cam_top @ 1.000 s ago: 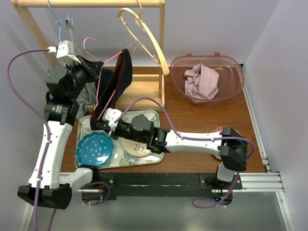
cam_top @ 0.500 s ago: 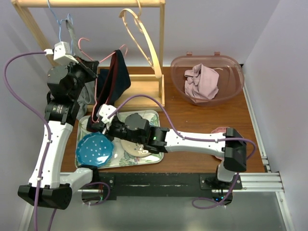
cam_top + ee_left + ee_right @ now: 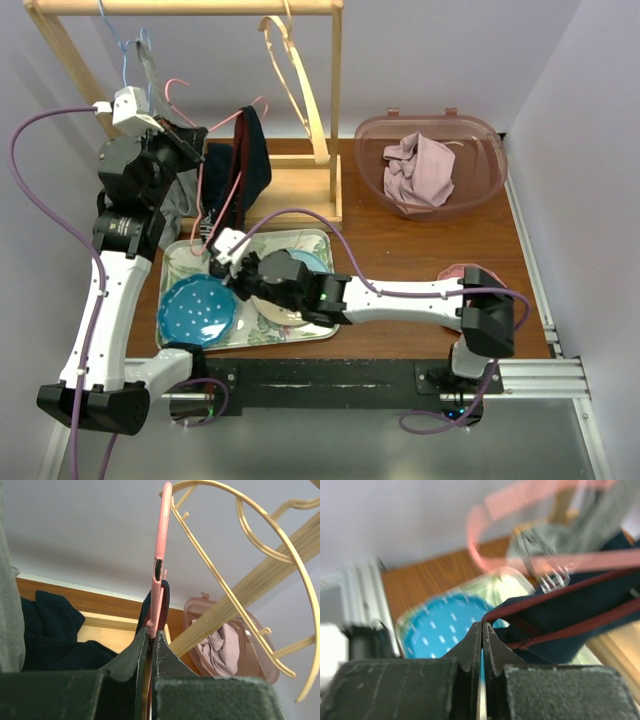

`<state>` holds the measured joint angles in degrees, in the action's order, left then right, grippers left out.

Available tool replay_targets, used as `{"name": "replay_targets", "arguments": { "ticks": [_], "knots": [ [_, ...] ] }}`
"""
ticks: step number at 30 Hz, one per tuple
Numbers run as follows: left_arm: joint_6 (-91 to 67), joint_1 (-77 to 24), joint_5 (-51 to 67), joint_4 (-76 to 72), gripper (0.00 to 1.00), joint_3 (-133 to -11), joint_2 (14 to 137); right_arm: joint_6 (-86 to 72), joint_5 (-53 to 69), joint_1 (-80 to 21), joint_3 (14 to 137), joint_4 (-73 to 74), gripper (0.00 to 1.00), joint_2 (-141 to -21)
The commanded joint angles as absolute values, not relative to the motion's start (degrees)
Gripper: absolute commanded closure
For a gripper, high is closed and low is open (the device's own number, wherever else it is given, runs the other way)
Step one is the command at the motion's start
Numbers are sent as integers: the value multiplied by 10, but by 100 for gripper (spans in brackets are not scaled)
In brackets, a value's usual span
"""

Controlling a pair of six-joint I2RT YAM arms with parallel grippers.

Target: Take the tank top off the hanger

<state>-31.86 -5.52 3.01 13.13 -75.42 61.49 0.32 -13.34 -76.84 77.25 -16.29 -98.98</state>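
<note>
A navy tank top [image 3: 253,160] with dark red trim hangs on a pink hanger [image 3: 232,118] in front of the wooden rack. My left gripper [image 3: 196,150] is shut on the pink hanger's [image 3: 160,555] neck, which sits pinched between the tips of the left gripper [image 3: 151,635]. A strip of the tank top [image 3: 164,594] shows just behind it. Over the tray, my right gripper [image 3: 213,256] is shut on the tank top's red-trimmed edge. In the right wrist view the fabric [image 3: 570,615] stretches away from the right gripper [image 3: 482,626], under the blurred hanger [image 3: 520,500].
A tan hanger [image 3: 298,85] swings from the wooden rack [image 3: 190,6]. A grey garment [image 3: 180,195] hangs by my left arm. Below lies a patterned tray [image 3: 325,240] with a blue plate [image 3: 198,308]. A pink basin [image 3: 470,125] holding pale cloth stands at the back right.
My right gripper has pulled the tank top's edge down and toward the near side, stretching the fabric narrower. The left gripper kept hold of the hanger. The tan hanger has swung.
</note>
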Motion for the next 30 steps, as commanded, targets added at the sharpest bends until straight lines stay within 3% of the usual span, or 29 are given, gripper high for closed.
{"name": "replay_targets", "arguments": {
  "ticks": [1, 6, 19, 30],
  "knots": [
    [-303, -53, 105, 123, 100, -793, 611, 14, -188, -758, 706, -232, 100, -916],
    [-283, -53, 185, 161, 100, -812, 604, 19, -199, -723, 666, -259, 100, -875],
    [-275, -54, 250, 204, 100, -766, 510, 11, -207, -617, 544, -386, 100, -762],
    [-303, -54, 294, 193, 100, -718, 481, -35, -120, -520, 511, -425, 100, -753]
  ]
}}
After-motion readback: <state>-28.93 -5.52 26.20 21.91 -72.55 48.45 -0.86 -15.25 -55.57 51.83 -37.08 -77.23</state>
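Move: Pinching the navy tank top's edge, the right hand has the shirt's middle, hung over the far shoulder of the pink hanger, about 18 cm ahead, 4 cm right and 4 cm above. The hanger's bare near end is some 3 cm ahead, 4 cm left and 5 cm up; the wooden hanger hangs about 26 cm ahead, 15 cm right and 18 cm up. The left hand, shut on the pink hanger, has the shirt's middle about 2 cm ahead, 6 cm right, 11 cm below. Still pinching the burgundy-trimmed edge, the right hand dips briefly, then carries the cloth some 18 cm right and 13 cm forward, rising, away from the hanger's bare near end, and turns about 25 degrees clockwise while its left side rolls up. The left hand keeps its hold on the pink hanger, drawing it about 10 cm back and 5 cm right with a similar clockwise turn. ##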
